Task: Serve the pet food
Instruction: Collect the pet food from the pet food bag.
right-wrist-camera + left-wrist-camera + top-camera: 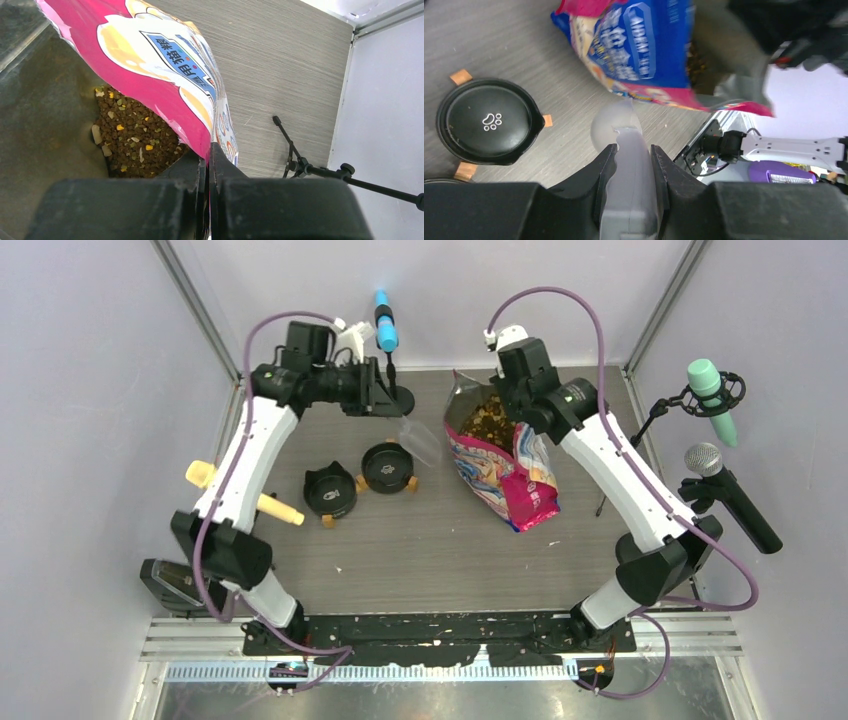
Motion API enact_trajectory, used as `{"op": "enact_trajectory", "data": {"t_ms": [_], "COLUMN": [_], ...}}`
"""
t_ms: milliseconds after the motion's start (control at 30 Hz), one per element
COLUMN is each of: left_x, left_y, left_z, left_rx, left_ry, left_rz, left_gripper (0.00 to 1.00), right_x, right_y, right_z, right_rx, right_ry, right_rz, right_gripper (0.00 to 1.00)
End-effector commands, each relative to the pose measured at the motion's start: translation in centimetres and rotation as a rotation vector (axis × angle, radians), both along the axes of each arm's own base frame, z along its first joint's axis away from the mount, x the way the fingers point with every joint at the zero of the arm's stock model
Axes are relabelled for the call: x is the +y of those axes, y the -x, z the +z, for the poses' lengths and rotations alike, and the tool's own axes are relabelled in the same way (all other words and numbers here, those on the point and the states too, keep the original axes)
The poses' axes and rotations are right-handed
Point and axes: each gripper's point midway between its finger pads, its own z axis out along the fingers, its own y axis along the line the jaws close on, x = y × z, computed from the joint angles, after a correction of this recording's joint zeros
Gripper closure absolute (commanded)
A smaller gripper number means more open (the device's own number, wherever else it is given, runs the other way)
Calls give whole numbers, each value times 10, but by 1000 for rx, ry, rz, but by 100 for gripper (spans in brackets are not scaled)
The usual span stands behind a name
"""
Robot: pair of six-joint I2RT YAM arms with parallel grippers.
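The pet food [135, 135] is brown kibble with tan and yellow bits, lying inside the open pink, white and blue bag [505, 465]. In the top view the pet food [485, 415] shows through the bag's mouth. My right gripper [207, 150] is shut on the bag's pink rim, holding the mouth open. My left gripper [631, 150] is shut on the handle of a clear plastic scoop [629, 165], whose empty cup points toward the bag. From above, the scoop [420, 440] hangs just left of the bag. Two black bowls [330, 490] [388, 467] stand empty left of it.
One bowl [486, 120] has a white paw print inside and wooden feet. A blue microphone [385, 325] on a stand is at the back. Green [712, 390] and black [720, 480] microphones stand at the right. A yellow object [200, 473] lies under the left arm.
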Motion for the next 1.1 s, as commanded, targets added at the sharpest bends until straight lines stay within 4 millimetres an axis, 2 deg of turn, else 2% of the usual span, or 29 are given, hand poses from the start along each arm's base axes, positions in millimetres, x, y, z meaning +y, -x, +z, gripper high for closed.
{"op": "enact_trajectory", "data": {"t_ms": [0,200,267,367,467,633,767,867,1067], "left_x": [15,35,38,36,32,33,24,14,21], "left_y": [33,71,72,72,64,45,37,34,23], "left_z": [77,126,132,131,114,63,32,20,-24], "left_rx": [-168,-303,-332,-326,-277,-214,-207,-209,-122], "left_ry": [65,129,144,177,208,175,182,218,208], "left_rz": [24,38,63,82,110,178,204,235,415], "left_gripper": [100,100,100,100,100,100,100,100,100], "right_x": [16,50,64,88,104,125,131,132,136], "right_y": [11,23,28,37,44,54,57,58,60], "right_z": [57,45,41,34,25,12,1,-2,-2], "right_rx": [-181,-163,-155,-144,-120,-92,-70,-62,-62], "right_ry": [-76,-50,-55,-65,-76,-93,-99,-101,-113], "right_rz": [-26,24,46,70,87,103,106,106,121], "right_gripper": [95,95,95,95,95,95,95,95,95]}}
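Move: The pet food bag's open mouth lies about 15 cm to the right of the left hand, level with it fore and aft, and some 7 cm lower; the left hand already holds the clear scoop, its head pointing at the bag. From the left hand, the round black bowl is about 4 cm ahead and 3 cm left, the cat-eared bowl 15 cm left and 1 cm back, both some 28 cm below. The right hand pinches the bag's rim, the mouth's middle 4 cm to its left, 3 cm back and 7 cm lower. With the right gripper keeping its pinch on the rim, draw the bag mouth about 12 cm left and 6 cm back towards the scoop. Meanwhile lift the left gripper some 13 cm, back and a little left with its fingers tilting up, then bring it down about 17 cm and slightly forward, tilting down again, so the still-gripped scoop's head goes into the mouth. ##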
